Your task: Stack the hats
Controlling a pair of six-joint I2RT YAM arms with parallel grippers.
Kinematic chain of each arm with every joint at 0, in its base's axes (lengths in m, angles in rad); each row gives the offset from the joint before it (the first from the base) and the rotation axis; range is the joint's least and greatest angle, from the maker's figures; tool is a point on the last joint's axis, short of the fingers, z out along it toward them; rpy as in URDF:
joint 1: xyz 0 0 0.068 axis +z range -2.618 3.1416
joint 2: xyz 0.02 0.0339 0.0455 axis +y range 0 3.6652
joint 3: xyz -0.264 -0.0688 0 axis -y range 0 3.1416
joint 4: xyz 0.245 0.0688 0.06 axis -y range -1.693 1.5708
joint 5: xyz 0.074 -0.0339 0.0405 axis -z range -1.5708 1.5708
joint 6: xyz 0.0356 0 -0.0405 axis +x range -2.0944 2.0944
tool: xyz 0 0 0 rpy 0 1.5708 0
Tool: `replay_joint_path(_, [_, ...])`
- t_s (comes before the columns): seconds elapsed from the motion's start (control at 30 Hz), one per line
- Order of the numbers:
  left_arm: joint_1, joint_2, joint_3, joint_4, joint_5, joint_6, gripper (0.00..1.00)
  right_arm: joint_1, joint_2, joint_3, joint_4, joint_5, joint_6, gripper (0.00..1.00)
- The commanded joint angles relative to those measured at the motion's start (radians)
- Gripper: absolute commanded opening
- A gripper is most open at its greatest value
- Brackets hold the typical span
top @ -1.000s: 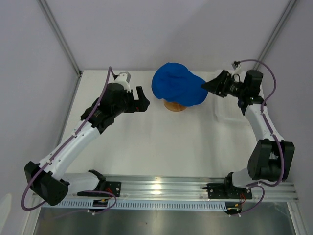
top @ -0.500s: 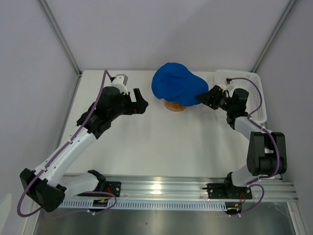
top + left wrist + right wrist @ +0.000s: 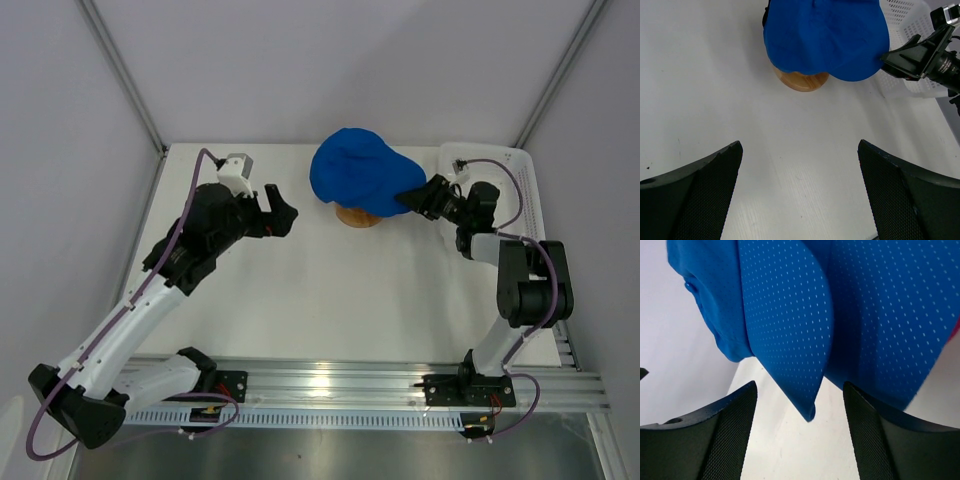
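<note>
A royal blue hat point(image 3: 360, 178) sits on top of the round wooden stand point(image 3: 358, 216), its brim pointing right. The right wrist view shows two blue brims layered point(image 3: 790, 325), with a sliver of magenta-pink hat point(image 3: 957, 326) at the right edge. My right gripper point(image 3: 422, 197) is open at the brim's tip. The tip hangs between its jaws point(image 3: 799, 395), which do not touch it. My left gripper point(image 3: 283, 214) is open and empty, left of the stand and apart from it. In the left wrist view point(image 3: 800, 200) it looks at the hat point(image 3: 825, 35) and the stand point(image 3: 800, 80).
A white mesh basket point(image 3: 522, 190) stands at the table's back right, just behind my right arm; it also shows in the left wrist view point(image 3: 902, 25). Grey walls close the back and sides of the white table point(image 3: 330, 290).
My right arm has dropped and its gripper has moved slightly left at the brim tip. My left gripper has drawn back slightly to the left.
</note>
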State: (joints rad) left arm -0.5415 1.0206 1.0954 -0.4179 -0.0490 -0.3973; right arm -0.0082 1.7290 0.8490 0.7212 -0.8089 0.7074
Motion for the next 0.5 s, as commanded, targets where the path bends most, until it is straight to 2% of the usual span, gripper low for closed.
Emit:
replay_joint_path(0.0, [-0.009, -0.008, 0.001, 0.036, 0.024, 0.028, 1.0, 0.005, 0.068, 0.033, 0.289, -0.075, 0.127, 0.72])
replay_joint_path(0.1, [-0.009, -0.002, 0.024, 0.015, 0.032, 0.028, 1.0, 0.005, 0.14, 0.033, 0.455, -0.116, 0.255, 0.58])
replay_joint_path(0.13, [-0.009, 0.001, 0.021, 0.011, 0.029, 0.029, 0.99, 0.005, 0.161, 0.035, 0.502, -0.125, 0.291, 0.49])
replay_joint_path(0.2, [-0.009, 0.003, 0.021, 0.005, 0.02, 0.031, 0.99, 0.005, 0.199, 0.038, 0.645, -0.145, 0.369, 0.35])
replay_joint_path(0.23, [-0.009, 0.004, 0.026, 0.002, 0.015, 0.029, 1.0, 0.004, 0.233, 0.047, 0.688, -0.147, 0.448, 0.18])
replay_joint_path(0.3, [-0.009, 0.009, 0.04, -0.022, 0.011, 0.028, 0.99, -0.006, 0.253, 0.061, 0.76, -0.148, 0.526, 0.0])
replay_joint_path(0.47, [-0.009, 0.012, 0.058, -0.047, 0.011, 0.017, 0.99, -0.024, 0.206, 0.096, 0.771, -0.162, 0.659, 0.0])
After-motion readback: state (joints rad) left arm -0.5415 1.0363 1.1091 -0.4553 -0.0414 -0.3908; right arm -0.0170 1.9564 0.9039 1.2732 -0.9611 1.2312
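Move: The blue hat on the wooden stand has its middle about 7 cm ahead and 10 cm to the left of the right hand, roughly level with it, and its near edge is right at the open fingertips. From that hand, the stand's base is some 12 cm left, 8 cm ahead and 15 cm down. The white basket is about 19 cm right, 10 cm ahead and 12 cm lower. The hat lies roughly 18 cm ahead, 18 cm right and 12 cm below the left hand. Leftward by about 2 cm, the right hand slips its fingers over the blue hat's near edge and shuts them from three-quarters open, pinching the cloth. It then rises about 3 cm with that hold, while the wrist rolls some 20 degrees, left side up, and turns slightly counter-clockwise. ##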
